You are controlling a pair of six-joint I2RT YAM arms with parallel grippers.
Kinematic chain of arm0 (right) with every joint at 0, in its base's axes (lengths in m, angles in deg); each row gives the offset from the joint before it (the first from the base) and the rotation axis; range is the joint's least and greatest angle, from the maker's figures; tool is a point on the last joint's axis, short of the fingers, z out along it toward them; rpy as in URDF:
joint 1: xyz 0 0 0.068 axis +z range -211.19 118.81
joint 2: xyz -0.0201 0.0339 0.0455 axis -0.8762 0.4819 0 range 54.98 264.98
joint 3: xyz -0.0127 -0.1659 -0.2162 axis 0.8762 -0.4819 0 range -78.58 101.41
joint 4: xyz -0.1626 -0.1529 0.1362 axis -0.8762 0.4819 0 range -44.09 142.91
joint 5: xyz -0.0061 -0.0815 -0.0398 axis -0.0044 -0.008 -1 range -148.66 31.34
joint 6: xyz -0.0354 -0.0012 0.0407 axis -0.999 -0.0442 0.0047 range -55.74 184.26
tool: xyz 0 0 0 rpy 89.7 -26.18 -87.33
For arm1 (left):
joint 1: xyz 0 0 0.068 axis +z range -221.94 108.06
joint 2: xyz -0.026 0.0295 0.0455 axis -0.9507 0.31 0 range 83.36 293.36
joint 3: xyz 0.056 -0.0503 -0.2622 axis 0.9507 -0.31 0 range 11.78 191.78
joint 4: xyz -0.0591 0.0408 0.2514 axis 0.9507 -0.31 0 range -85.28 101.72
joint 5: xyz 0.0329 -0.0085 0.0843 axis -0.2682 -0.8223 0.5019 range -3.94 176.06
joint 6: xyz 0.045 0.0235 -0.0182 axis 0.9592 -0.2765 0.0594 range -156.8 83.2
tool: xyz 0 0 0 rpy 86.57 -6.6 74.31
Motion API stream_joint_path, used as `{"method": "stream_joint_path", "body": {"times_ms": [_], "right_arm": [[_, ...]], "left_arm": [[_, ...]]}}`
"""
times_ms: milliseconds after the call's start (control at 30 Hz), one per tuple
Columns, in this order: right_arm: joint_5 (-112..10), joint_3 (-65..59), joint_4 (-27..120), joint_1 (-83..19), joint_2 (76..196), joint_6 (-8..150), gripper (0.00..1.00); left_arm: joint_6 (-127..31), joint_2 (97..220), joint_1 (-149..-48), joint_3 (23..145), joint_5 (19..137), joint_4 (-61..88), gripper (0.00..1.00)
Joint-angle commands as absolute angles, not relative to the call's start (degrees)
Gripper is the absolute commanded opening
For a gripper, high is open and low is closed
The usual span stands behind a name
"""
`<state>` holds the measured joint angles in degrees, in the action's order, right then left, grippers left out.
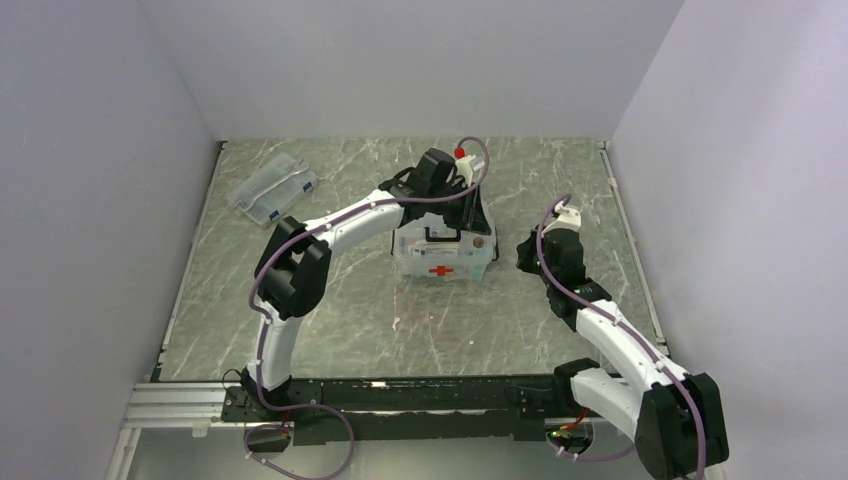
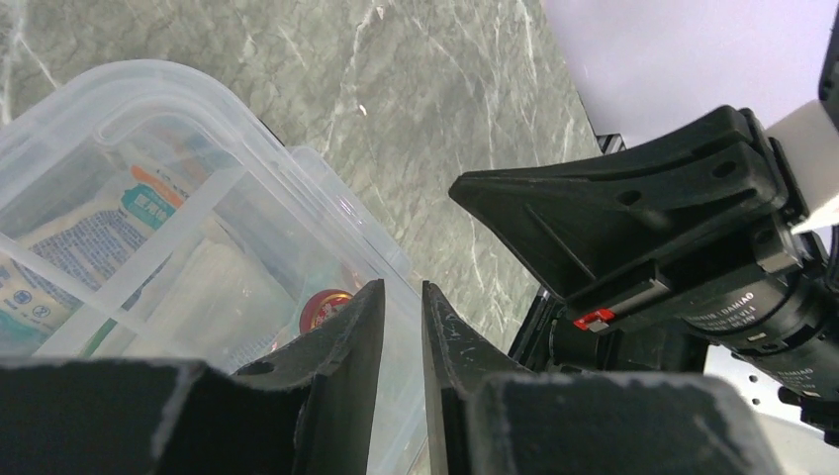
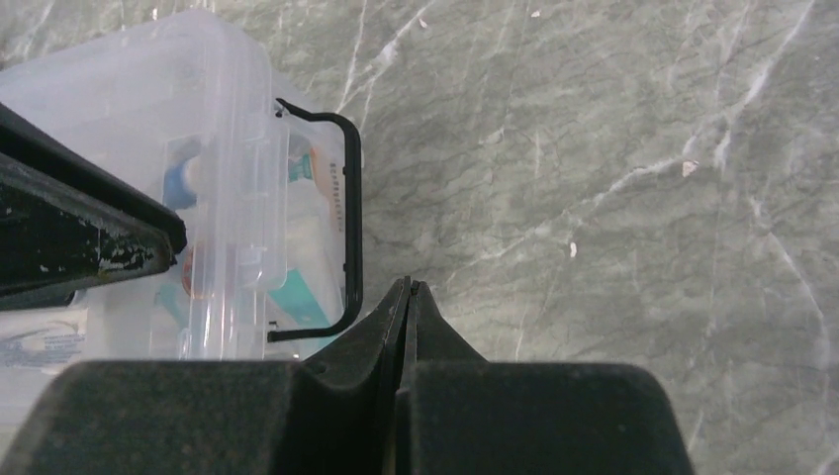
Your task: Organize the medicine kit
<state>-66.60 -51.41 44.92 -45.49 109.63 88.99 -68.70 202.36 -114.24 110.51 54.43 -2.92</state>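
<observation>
The medicine kit is a clear tub with its lid on and a red cross on its front, standing mid-table. My left gripper reaches down onto its back right side. In the left wrist view the jaws are closed to a narrow slot astride the right rim of the kit, with clear plastic running between them. Packets and a small red-capped jar show through the lid. My right gripper hovers just right of the kit, shut and empty, beside the kit's dark handle.
A flatter clear case with blue labels lies at the back left. The right arm's black wrist is close to the left gripper's right side. Grey walls enclose the marbled table on three sides.
</observation>
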Motion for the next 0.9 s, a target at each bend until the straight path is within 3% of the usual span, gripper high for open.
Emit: {"method": "stream_joint_path", "body": {"times_ms": [0, 267, 700, 867], "right_arm": [[-60.36, -52.61, 35.63, -47.94, 112.94, 90.65, 0.0], [-49.65, -55.64, 22.47, -52.48, 122.3, 93.58, 0.0], [-40.79, -56.2, 8.56, -55.25, 134.79, 97.73, 0.0], [-37.42, -56.46, 3.77, -55.87, 137.53, 97.8, 0.0]], "left_arm": [[-68.68, 204.36, -114.36, 110.48, 55.88, -3.9, 0.27], [-67.84, 203.98, -114.16, 109.35, 56.97, -4.74, 0.24], [-69.08, 204.3, -113.43, 107.29, 56.03, -3.01, 0.04], [-69.06, 204.14, -113.29, 106.87, 55.96, -3.06, 0.0]]}}
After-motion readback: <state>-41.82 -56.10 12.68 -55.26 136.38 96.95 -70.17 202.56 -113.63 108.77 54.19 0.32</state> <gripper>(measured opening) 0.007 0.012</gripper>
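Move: The right hand's shut fingers have the black handle on the box's right side about 5 cm ahead, 5 cm to the left and 6 cm below. The red cap showing inside lies roughly 5 cm left of that handle, 2 cm nearer the base and 3 cm higher. From the left hand, the lid's middle is some 9 cm left, 3 cm ahead and 4 cm below; the same handle is about 3 cm right, 4 cm ahead and 9 cm below. Down first, then forward and left as well, the right hand sinks about 6 cm and closes in on the handle side of the box, fingers staying shut. Its wrist rolls nearly 20 degrees, left side rising, and swings slightly counter-clockwise. The left hand stays over the lid's right edge and shuts its partly open fingers; its contact with the lid can't be made out. ##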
